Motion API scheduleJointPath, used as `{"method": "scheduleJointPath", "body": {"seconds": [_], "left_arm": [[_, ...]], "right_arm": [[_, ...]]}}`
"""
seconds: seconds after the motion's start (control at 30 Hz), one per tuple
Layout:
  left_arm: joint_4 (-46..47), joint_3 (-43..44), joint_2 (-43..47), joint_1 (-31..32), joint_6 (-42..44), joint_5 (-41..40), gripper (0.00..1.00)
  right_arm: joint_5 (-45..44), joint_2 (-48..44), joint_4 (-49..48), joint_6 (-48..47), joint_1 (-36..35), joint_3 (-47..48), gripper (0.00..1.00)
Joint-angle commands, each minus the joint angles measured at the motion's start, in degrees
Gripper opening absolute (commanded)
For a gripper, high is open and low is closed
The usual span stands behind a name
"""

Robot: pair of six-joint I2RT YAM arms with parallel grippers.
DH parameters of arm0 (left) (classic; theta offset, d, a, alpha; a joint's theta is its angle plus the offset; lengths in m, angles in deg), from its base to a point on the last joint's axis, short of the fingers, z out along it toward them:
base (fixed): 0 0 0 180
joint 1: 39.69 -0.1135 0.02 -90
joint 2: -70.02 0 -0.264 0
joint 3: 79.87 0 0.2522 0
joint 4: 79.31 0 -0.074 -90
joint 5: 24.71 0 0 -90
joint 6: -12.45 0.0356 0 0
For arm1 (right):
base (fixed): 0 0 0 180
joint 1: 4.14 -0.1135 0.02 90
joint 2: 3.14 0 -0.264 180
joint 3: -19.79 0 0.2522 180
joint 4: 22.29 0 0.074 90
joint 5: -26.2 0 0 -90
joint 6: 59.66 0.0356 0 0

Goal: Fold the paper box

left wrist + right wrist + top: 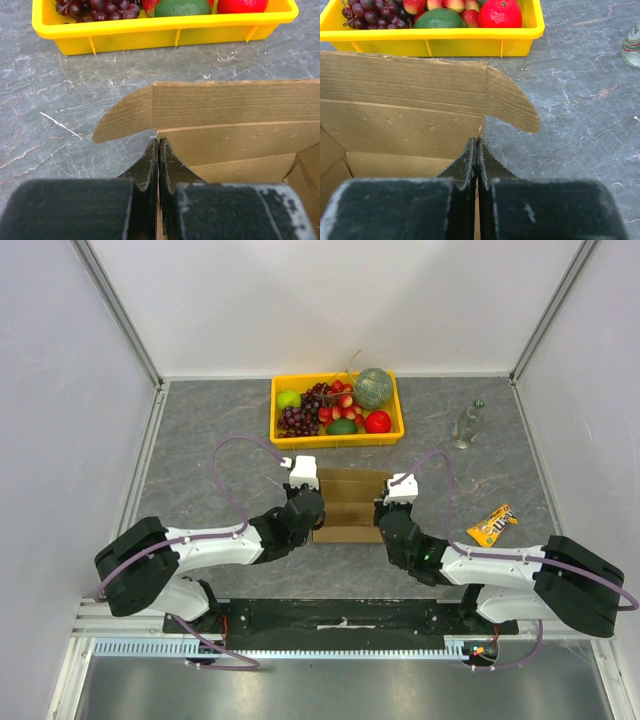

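The paper box (pixel 350 502) is brown corrugated cardboard, partly formed, lying between my two grippers. My left gripper (pixel 314 508) is shut on its left side wall; in the left wrist view the fingertips (pixel 158 144) pinch a thin cardboard edge, with the back panel (pixel 225 105) and a rounded flap (pixel 125 120) beyond. My right gripper (pixel 384 510) is shut on the right side wall. In the right wrist view its fingertips (pixel 477 143) clamp the cardboard edge, with the panel (pixel 405 90) to the left and a rounded flap (pixel 512 107) to the right.
A yellow crate (pixel 336 436) of fruit stands just behind the box, and shows in both wrist views (pixel 150 37) (pixel 445 42). A small glass bottle (pixel 467 425) stands at the back right. A yellow snack packet (pixel 493 525) lies right of the right gripper.
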Motion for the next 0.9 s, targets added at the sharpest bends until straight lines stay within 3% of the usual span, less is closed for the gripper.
{"method": "scheduleJointPath", "body": {"seconds": [0.0, 0.37, 0.63, 0.87], "left_arm": [[5.3, -0.3, -1.0, 2.6, -5.1, 1.2, 0.02], [4.4, -1.0, -1.7, 3.6, -5.6, 0.4, 0.02], [4.3, -2.4, -1.5, 4.8, -5.9, -1.3, 0.02], [5.7, -4.4, -0.7, 7.2, -5.9, -5.8, 0.02]], "right_arm": [[3.2, -1.2, -4.7, 2.0, -2.3, -0.8, 0.0], [2.2, -2.4, -2.1, 3.7, -3.9, -2.0, 0.04], [1.4, -7.2, 1.6, 4.0, -4.4, -3.3, 0.25], [2.7, -11.2, 4.3, 3.5, -4.4, -4.4, 0.35]]}}
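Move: Each gripper already pinches one side of the box's raised lid, near the crease of its tuck flap. The middle of the box's near rim lies about 7 cm back and 8 cm right of the left hand, and 6 cm back and 7 cm left of the right, some 6 cm below both. The tuck flap's middle stands roughly 2 cm ahead and 8 cm right of the left hand, 2 cm higher. The fruit tray is about 20 cm ahead of that hand, 5 cm right and 9 cm lower. Back and down together, both hands draw the raised lid towards the box's near rim, about 3 cm in all for the left, which keeps its pinch and drifts slightly right. The right goes back some 2.5 cm, sinking about 1 cm at first; then its fingers open to about a third, letting go of the lid's side, and it rises about 1.5 cm while still drawing back. ##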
